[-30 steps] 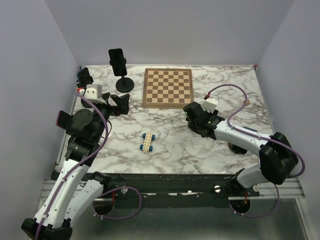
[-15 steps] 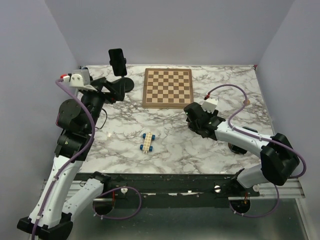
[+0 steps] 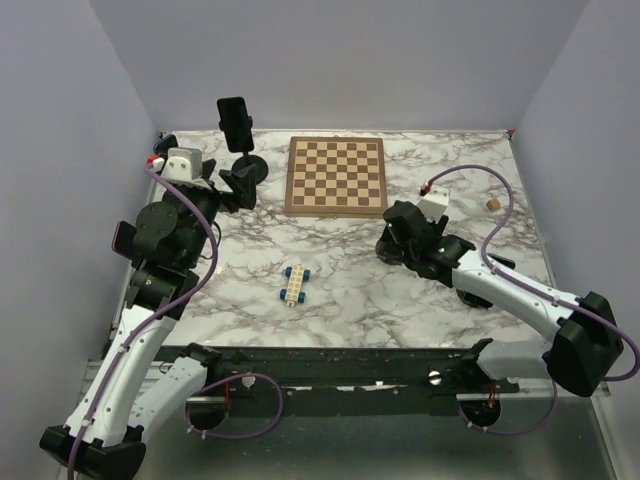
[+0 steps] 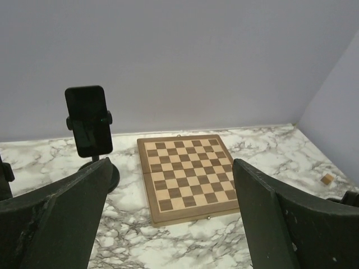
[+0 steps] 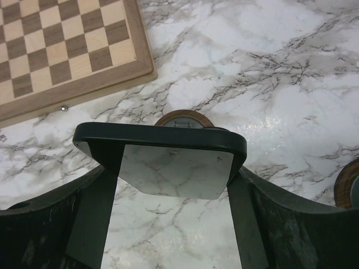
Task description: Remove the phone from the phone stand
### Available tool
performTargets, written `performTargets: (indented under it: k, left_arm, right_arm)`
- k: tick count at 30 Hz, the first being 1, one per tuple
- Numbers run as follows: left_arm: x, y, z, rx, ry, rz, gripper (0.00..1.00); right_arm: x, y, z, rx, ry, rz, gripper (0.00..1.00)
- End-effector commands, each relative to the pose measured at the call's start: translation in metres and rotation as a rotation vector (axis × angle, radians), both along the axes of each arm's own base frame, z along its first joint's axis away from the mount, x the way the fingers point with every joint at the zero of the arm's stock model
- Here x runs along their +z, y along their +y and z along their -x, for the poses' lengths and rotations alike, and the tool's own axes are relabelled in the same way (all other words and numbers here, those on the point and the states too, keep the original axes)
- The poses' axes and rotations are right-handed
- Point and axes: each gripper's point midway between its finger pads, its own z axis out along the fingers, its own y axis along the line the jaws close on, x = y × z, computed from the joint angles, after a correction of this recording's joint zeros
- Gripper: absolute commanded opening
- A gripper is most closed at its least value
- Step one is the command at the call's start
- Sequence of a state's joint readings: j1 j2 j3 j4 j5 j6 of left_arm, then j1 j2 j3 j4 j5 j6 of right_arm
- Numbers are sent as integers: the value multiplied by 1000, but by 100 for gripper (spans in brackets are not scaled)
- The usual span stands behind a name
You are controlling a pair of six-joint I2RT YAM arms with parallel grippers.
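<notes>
A black phone (image 3: 235,122) stands upright, clamped in a black phone stand (image 3: 249,167) at the table's far left. The left wrist view shows the phone (image 4: 88,120) ahead and to the left, apart from my fingers. My left gripper (image 3: 240,186) is open and empty, just in front of the stand's base. Its jaws (image 4: 171,166) frame the chessboard. My right gripper (image 3: 392,238) sits mid-table, to the right. Across its fingers (image 5: 174,168) spans a dark flat slab (image 5: 168,137) with a glossy face, touching both fingers.
A wooden chessboard (image 3: 336,175) lies at the back centre. A small blue-and-white block toy (image 3: 295,283) rests nearer the front. A tiny brown cube (image 3: 491,203) sits far right. A round brown disc (image 5: 184,118) lies on the marble beyond the slab.
My left arm rose, then settled slightly lower. My right arm shifted a little to the right, with the slab still between its fingers.
</notes>
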State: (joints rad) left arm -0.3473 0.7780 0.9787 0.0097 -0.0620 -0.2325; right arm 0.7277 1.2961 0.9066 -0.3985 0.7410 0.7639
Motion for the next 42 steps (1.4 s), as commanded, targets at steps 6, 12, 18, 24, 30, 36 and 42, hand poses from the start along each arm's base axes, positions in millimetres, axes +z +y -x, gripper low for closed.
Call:
performTargets:
  k: [6, 12, 18, 24, 30, 36, 42]
  left_arm:
    - [8, -6, 12, -48, -94, -48, 98]
    - [6, -14, 11, -88, -84, -64, 98]
    - [9, -10, 14, -76, -97, -62, 98]
    - [10, -7, 14, -60, -93, -54, 98]
    - [11, -5, 16, -54, -102, -45, 98]
    - [10, -7, 18, -73, -96, -17, 97]
    - [7, -7, 12, -60, -74, -15, 97]
  right_arm:
    - [79, 1, 0, 99, -140, -15, 1]
    - [127, -34, 0, 1, -212, 90, 1]
    - [149, -85, -27, -88, -187, 95, 1]
    - [133, -113, -61, -148, -28, -6, 1]
    - [102, -118, -95, -150, 79, -279, 1]
    - [72, -120, -115, -360, 170, -541, 1]
    - [38, -107, -137, -483, 316, -970, 1]
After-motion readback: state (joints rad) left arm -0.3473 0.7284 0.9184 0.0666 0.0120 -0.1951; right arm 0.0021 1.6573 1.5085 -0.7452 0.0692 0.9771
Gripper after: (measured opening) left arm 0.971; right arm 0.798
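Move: The right hand already holds the phone, raised a few centimetres, with its phone stand about 11 cm below and 2 cm ahead, 1 cm left. The open table it heads for lies about 15 cm ahead, 14 cm right and 15 cm down; the chessboard's middle is 25 ahead, 16 left, the wooden block 16 ahead, 27 right, the second phone 10 back, 20 right. From the left hand, that open spot is roughly 15 cm ahead, 52 right, 41 down. Keeping the phone pinched by its two side edges, the right hand first goes up about 15 cm, nearly straight off the phone stand, then swings right and forward, some 13 cm each way, to the clear table right of the chessboard. Over there it sinks again by about 11 cm while the wrist rolls its left side up, tips the fingers farther down and turns clockwise, some 40 degrees in all, with the phone still in the air. ##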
